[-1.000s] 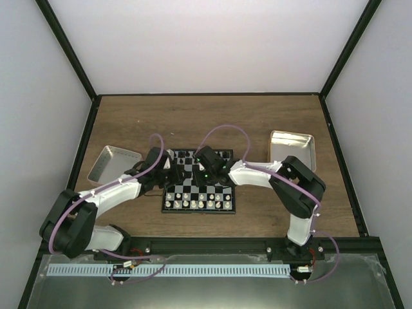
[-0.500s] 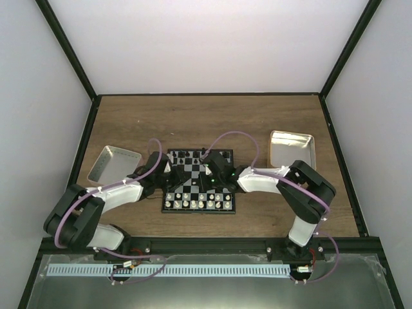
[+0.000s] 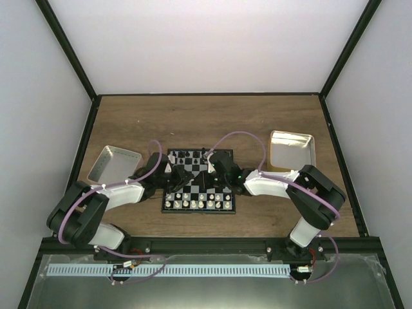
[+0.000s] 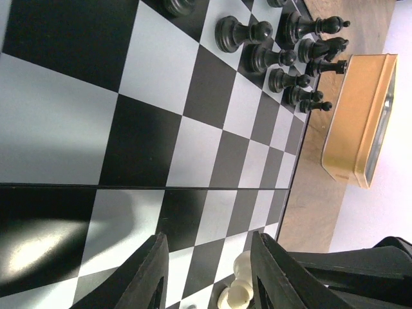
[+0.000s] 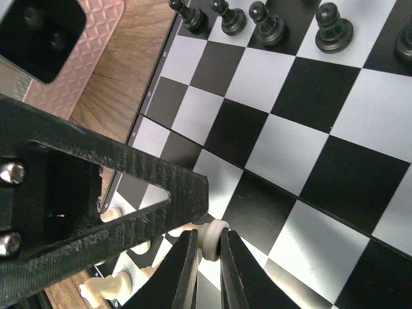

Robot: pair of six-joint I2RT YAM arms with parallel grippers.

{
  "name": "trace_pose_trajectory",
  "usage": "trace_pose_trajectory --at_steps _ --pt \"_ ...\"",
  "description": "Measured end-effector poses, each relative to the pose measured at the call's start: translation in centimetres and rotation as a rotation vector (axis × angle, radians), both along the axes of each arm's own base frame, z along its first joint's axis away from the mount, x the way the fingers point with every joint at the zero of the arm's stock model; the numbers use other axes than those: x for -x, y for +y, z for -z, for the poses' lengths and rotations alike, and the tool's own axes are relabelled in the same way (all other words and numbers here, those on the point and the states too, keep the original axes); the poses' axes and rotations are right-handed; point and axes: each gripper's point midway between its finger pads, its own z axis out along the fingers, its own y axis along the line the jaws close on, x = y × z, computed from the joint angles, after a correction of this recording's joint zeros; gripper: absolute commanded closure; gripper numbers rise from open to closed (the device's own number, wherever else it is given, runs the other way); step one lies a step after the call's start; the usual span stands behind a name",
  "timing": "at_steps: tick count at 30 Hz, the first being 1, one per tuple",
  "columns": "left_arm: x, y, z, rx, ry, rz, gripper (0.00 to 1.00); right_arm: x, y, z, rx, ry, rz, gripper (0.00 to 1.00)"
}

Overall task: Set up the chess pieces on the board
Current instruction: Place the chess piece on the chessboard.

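Observation:
The chequered board [image 3: 198, 182] lies mid-table. Black pieces [image 3: 193, 154] line its far rows, cream-white pieces [image 3: 196, 203] its near rows. My right gripper [image 3: 211, 178] hovers low over the middle of the board. In the right wrist view it [image 5: 207, 257] is shut on a cream-white piece [image 5: 212, 239] just above the board [image 5: 302, 116]. My left gripper [image 3: 168, 175] is over the board's left side. In the left wrist view it [image 4: 209, 277] is open, with a white piece [image 4: 235, 291] standing between its fingers [image 4: 153, 273], untouched. Black pieces [image 4: 248, 33] stand beyond.
A silver tin tray [image 3: 114, 163] sits left of the board. A gold-rimmed tin [image 3: 291, 151] sits to the right and shows in the left wrist view [image 4: 357, 119]. The left gripper's finger [image 5: 109, 187] crosses close beside my right fingers. Black pawns [image 5: 270, 22] line the far row.
Both grippers have moved slightly to the right over the board. The right one still holds the white piece.

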Motion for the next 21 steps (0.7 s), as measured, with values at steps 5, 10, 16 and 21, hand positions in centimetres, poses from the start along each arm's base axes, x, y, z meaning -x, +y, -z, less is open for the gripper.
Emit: trace_pose_trajectory --at_steps 5,10,16,21 --pt "0.1 -0.4 -0.4 0.039 0.012 -0.005 0.68 -0.1 0.2 -0.4 -0.02 0.0 0.003 0.89" --pt "0.1 -0.7 -1.1 0.08 0.015 -0.014 0.73 0.0 0.4 -0.5 -0.033 0.01 0.005 0.89" --pt "0.1 -0.9 -1.6 0.118 0.028 -0.03 0.81 0.0 0.4 -0.6 -0.041 0.021 0.014 0.89" --pt "0.1 -0.7 -1.5 0.129 0.048 -0.051 0.88 0.0 0.4 -0.6 -0.046 0.031 0.021 0.88"
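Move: Just above and to the right of the left hand's open fingers, only about 1 cm up and 1 cm to the right, is the white chess piece gripped in the right hand's tips. On the board about 4 cm lower, the nearest white pawn stands some 6 cm back and 3 cm to the right of the left hand, and a black pawn some 7 cm ahead and 1 cm to the right. From the right hand the held piece lies roughly 1 cm left and 1 cm down. Rising about 1.5 cm and easing a little under 1 cm to the right, the left hand brings its fingers around the white piece and closes them from a bit under half open to nearly shut on its sides, rolling slightly as it goes. The right hand almost stays in place over the board and keeps its pinch on the piece. ##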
